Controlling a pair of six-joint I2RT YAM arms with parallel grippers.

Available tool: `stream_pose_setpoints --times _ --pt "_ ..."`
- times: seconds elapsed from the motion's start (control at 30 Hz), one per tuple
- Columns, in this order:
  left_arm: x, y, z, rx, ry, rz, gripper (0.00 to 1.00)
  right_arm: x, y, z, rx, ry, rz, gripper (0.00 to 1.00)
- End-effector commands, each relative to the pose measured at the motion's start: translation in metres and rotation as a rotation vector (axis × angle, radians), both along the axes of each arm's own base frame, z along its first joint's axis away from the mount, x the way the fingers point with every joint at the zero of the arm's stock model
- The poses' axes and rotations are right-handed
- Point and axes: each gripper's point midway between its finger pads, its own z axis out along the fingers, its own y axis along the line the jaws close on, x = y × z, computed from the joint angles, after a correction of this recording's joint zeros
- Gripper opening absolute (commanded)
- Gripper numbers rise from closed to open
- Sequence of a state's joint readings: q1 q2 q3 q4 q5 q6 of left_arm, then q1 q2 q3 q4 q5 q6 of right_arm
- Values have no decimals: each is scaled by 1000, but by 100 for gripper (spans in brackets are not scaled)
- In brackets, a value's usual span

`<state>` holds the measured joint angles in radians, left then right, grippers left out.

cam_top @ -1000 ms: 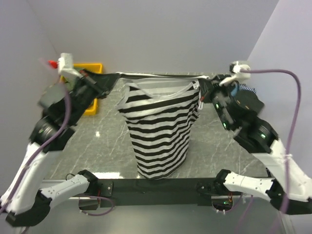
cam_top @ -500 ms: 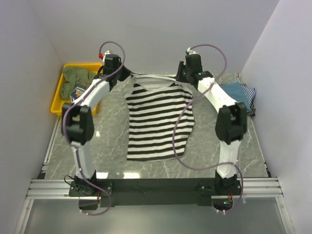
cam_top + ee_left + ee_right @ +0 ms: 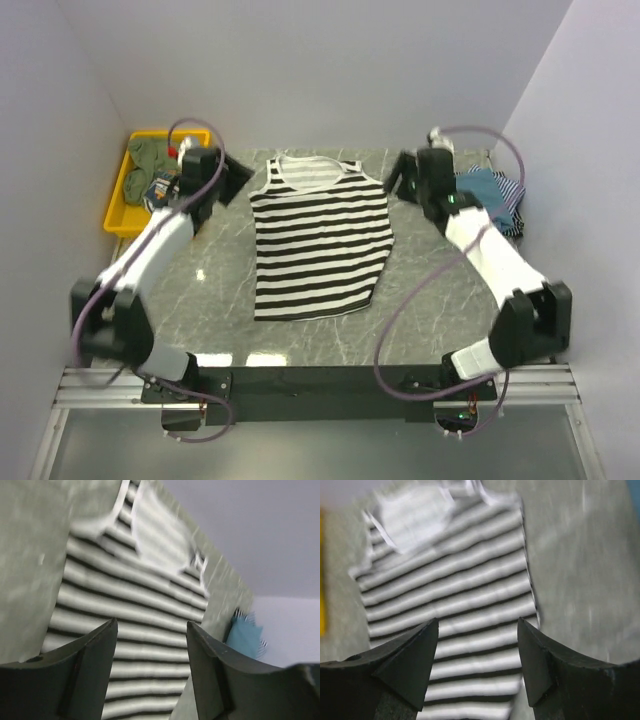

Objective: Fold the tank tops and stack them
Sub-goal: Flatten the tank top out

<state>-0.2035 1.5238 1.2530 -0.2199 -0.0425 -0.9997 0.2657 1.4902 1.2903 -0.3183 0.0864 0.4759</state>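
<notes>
The black-and-white striped tank top lies spread flat on the marble table, neck toward the back wall. My left gripper hovers open just off its left shoulder strap. My right gripper hovers open off the right strap. Neither holds anything. In the left wrist view the striped top shows between the open fingers of the left gripper. It appears the same way in the right wrist view, beyond the right gripper. A teal-blue tank top lies folded at the back right, over a thin-striped one.
A yellow tray at the back left holds olive and other crumpled cloth. Walls close in the left, back and right sides. The teal top shows at the right in the left wrist view.
Both grippers have let go of the striped top's straps and opened. The top, hanging a second ago, now lies flat. Both arms have pulled outward, away from the straps.
</notes>
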Motion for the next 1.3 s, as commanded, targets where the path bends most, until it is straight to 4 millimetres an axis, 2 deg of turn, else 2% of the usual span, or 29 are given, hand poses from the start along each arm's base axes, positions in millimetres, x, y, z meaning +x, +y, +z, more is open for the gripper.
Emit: stream_pose_setpoints --times 0.0,0.03,0.07,0.1,0.13,0.17,0.2,0.23,0.27,0.33,0.43,0.5,0.57,0.73,1.0,1.07,1.13,1.27 --pt "-83 -12 -49 -4 136 18 62 -52 -9 -58 75 74 -66 71" --pt "-103 -16 -60 2 160 5 61 -64 -11 -69 88 82 -69 70" --pt "-137 -24 -79 14 190 -37 60 -86 -15 -101 85 133 -77 68" --pt "-154 -25 -91 7 220 -33 58 -97 -16 -97 118 108 -86 68" --pt "-177 -23 -117 15 276 -47 55 -106 -15 -104 132 114 -77 67" --pt "-188 -23 -115 -4 268 -56 52 -121 -17 -123 126 145 -85 64" --pt "-201 -21 -124 0 304 -58 42 -128 -16 -121 145 134 -91 62" --pt "-215 -18 -140 6 345 -73 37 -132 -16 -124 147 133 -93 60" --pt "-221 -18 -141 2 342 -84 32 -139 -16 -133 152 144 -94 54" --pt "-235 -14 -159 19 382 -95 31 -147 -18 -146 141 172 -103 44" --pt "-245 -10 -176 55 438 -113 35 -154 -19 -163 140 215 -112 35" --pt "-246 -14 -180 57 445 -145 45 -154 -16 -164 159 214 -111 34" --pt "-246 -21 -184 38 445 -176 49 -153 -16 -165 158 213 -114 32" --pt "-250 -15 -202 78 498 -162 48 -150 -15 -169 149 231 -108 29" --pt "-251 -21 -209 62 503 -188 45 -146 -12 -178 142 261 -116 29" --pt "-251 -22 -210 63 506 -199 41 -143 -12 -181 137 274 -120 30" --pt "-249 -25 -211 58 502 -211 27 -141 -10 -186 131 297 -118 31" --pt "-242 -29 -207 68 490 -228 15 -134 -7 -189 135 303 -122 34"
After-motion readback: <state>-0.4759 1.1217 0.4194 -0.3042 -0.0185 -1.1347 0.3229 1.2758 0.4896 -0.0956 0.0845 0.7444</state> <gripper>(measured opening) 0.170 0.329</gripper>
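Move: Left hand, high over the tank top's upper left side: the hem's left corner lies about 28 cm back, 3 cm right and 22 cm below, and the top's left armpit about 6 cm ahead, 1 cm right, equally low. From the right hand, the hem's right corner is roughly 21 cm back, 5 cm left and 22 cm down; the right armpit is 10 cm ahead and 1 cm left on the table, the folded stack 6 cm ahead, 22 cm right, 21 cm down. The left hand sweeps back about 25 cm and down some 21 cm to the tank top's left edge just above the hem corner, fast at first and then easing down the last few centimetres, tipping its fingers some 30 degrees further down and drawing them nearly shut at the cloth's edge, where they seem to pinch it. The right hand drops about as far while coming back roughly 16 cm, tips down some 20 degrees and half closes its fingers, ending low over bare table a few centimetres to the right of the hem's right corner, not on the cloth. ##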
